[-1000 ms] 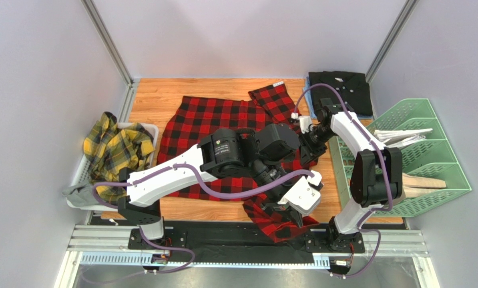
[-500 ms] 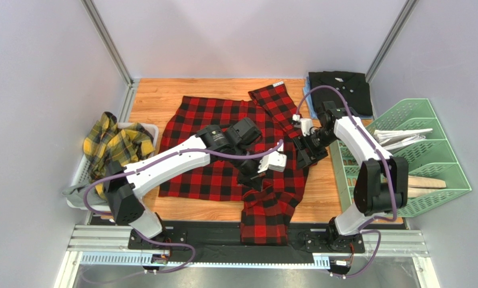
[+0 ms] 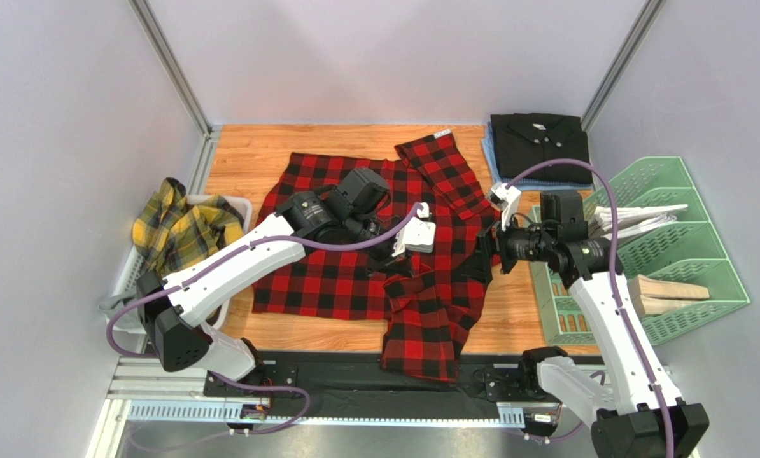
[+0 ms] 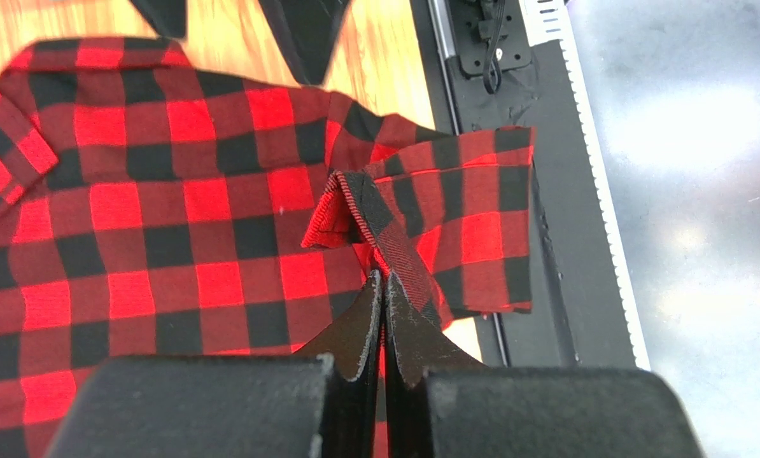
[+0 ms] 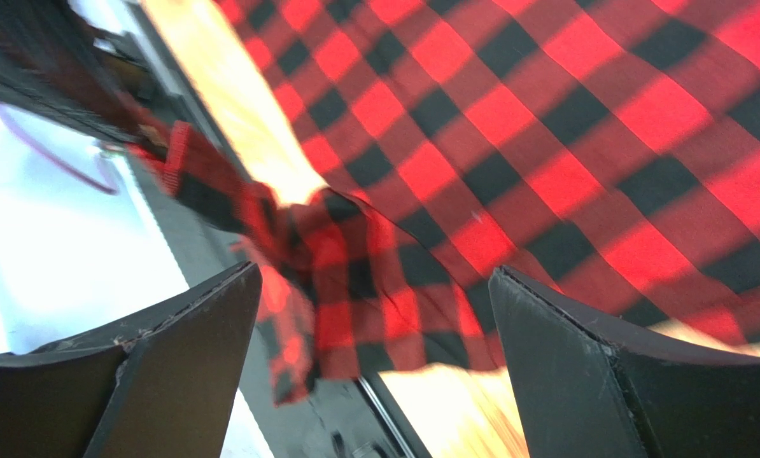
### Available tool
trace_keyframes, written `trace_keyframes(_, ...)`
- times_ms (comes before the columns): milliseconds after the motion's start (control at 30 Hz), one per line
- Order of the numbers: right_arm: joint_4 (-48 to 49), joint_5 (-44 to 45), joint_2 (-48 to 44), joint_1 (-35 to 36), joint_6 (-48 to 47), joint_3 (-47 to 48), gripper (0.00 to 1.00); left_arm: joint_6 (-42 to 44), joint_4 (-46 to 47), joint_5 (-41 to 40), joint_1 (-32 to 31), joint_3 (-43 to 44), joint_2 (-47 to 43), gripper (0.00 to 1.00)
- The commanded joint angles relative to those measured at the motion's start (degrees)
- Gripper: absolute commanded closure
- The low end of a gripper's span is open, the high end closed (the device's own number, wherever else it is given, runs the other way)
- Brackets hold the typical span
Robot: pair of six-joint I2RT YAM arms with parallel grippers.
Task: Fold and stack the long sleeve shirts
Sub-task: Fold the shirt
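Note:
The red-and-black check shirt (image 3: pixel 341 243) lies spread across the middle of the wooden table, one part hanging over the front edge. My left gripper (image 3: pixel 394 261) is shut on a raised fold of it (image 4: pixel 369 215), the pinch seen close in the left wrist view (image 4: pixel 384 286). At the shirt's right edge my right gripper (image 3: pixel 485 254) stands open and holds nothing; the right wrist view shows check cloth below its spread jaws (image 5: pixel 372 286). A folded black shirt (image 3: pixel 539 143) rests at the back right. In a basket at the left the yellow plaid shirt (image 3: pixel 185 234) is crumpled.
A white basket (image 3: pixel 242 204) holds the yellow shirt at the table's left edge. A green divided rack (image 3: pixel 685 176) with papers and wooden pieces stands at the right. A black rail (image 3: pixel 355 377) runs along the front edge. Grey walls enclose the table.
My left gripper carried the shirt's fold from the front right corner leftward and toward the middle. My right gripper opened wide, let go of the cloth, and rose.

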Motion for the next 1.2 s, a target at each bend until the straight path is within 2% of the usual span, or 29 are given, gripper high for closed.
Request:
trace_keyframes(0, 11.1, -7.8, -1.4, 1.4, 5.9, -1.9, 0.02, 3.0, 2.7, 4.6, 0.5, 1.5, -0.9, 1.0)
trace_keyframes(300, 11.6, -6.9, -1.8, 8.1, 3.7, -2.0, 0.03, 1.4, 9.5, 6.2, 1.5, -1.5, -1.6, 1.0)
trace_keyframes(567, 11.7, -6.4, -0.7, 12.9, 2.2, -1.8, 0.09, 0.2, 12.7, 6.4, 3.8, -1.7, -0.7, 1.0)
trace_keyframes(667, 13.6, -5.3, 1.0, 13.1, 4.0, -1.8, 0.32, 0.0, 13.3, 7.4, 4.1, -1.8, -0.7, 1.0)
trace_keyframes(700, 14.0, -5.2, 1.2, 13.2, 4.4, -1.3, 0.49, -0.3, 13.5, 7.5, 4.2, -1.8, -0.7, 1.0)
trace_keyframes(767, 14.0, -4.4, 2.0, 13.1, 4.2, -0.2, 0.73, -0.7, 13.7, 7.1, 4.7, -1.9, -1.0, 1.0)
trace_keyframes(800, 13.7, -3.9, 2.2, 13.0, 4.2, 1.3, 1.0, -1.1, 13.7, 6.7, 4.9, -2.0, -1.3, 0.98)
trace_keyframes(867, 12.6, -1.9, 2.5, 12.7, 3.6, 2.5, 1.0, -1.3, 11.6, 4.7, 6.3, -2.5, -2.1, 0.91)
trace_keyframes(900, 12.2, -1.6, 2.5, 12.5, 3.2, 3.0, 1.0, -0.8, 10.0, 3.2, 7.0, -2.6, -2.5, 0.81)
trace_keyframes(1000, 10.0, -0.3, 2.6, 11.6, 1.5, 4.4, 1.0, 7.0, -1.3, -3.7, 9.8, -3.9, -4.9, 0.68)
trace_keyframes(1033, 9.5, 0.4, 2.5, 11.2, 1.2, 4.5, 1.0, 9.1, -3.6, -4.7, 11.3, -7.3, -7.5, 0.67)
trace_keyframes(1067, 8.9, 0.5, 2.3, 10.7, 0.1, 4.4, 1.0, 15.0, -8.5, -4.2, 15.9, -9.4, -8.9, 0.63)
trace_keyframes(1100, 8.7, 0.8, 1.6, 10.5, -0.2, 4.2, 1.0, 17.6, -10.6, -5.0, 18.2, -11.7, -10.5, 0.54)
trace_keyframes(1167, 8.6, 1.4, 1.0, 9.0, -0.9, 4.0, 1.0, 27.4, -15.9, -10.5, 23.9, -18.9, -14.8, 0.5)
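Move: Between the closed left fingers already hangs a gathered edge of the shirt; that edge is about 9 cm to the left of the open right hand, 4 cm back and 2 cm lower. From the left hand, the loose sleeve end over the table's near side lies some 17 cm back, 2 cm right and 14 cm down. The far sleeve lies about 17 cm ahead of the right hand, 2 cm left, 13 cm down. Right hand goes 6 cm left and pinches the raised shirt edge; left then opens, withdrawing 9 cm left. ##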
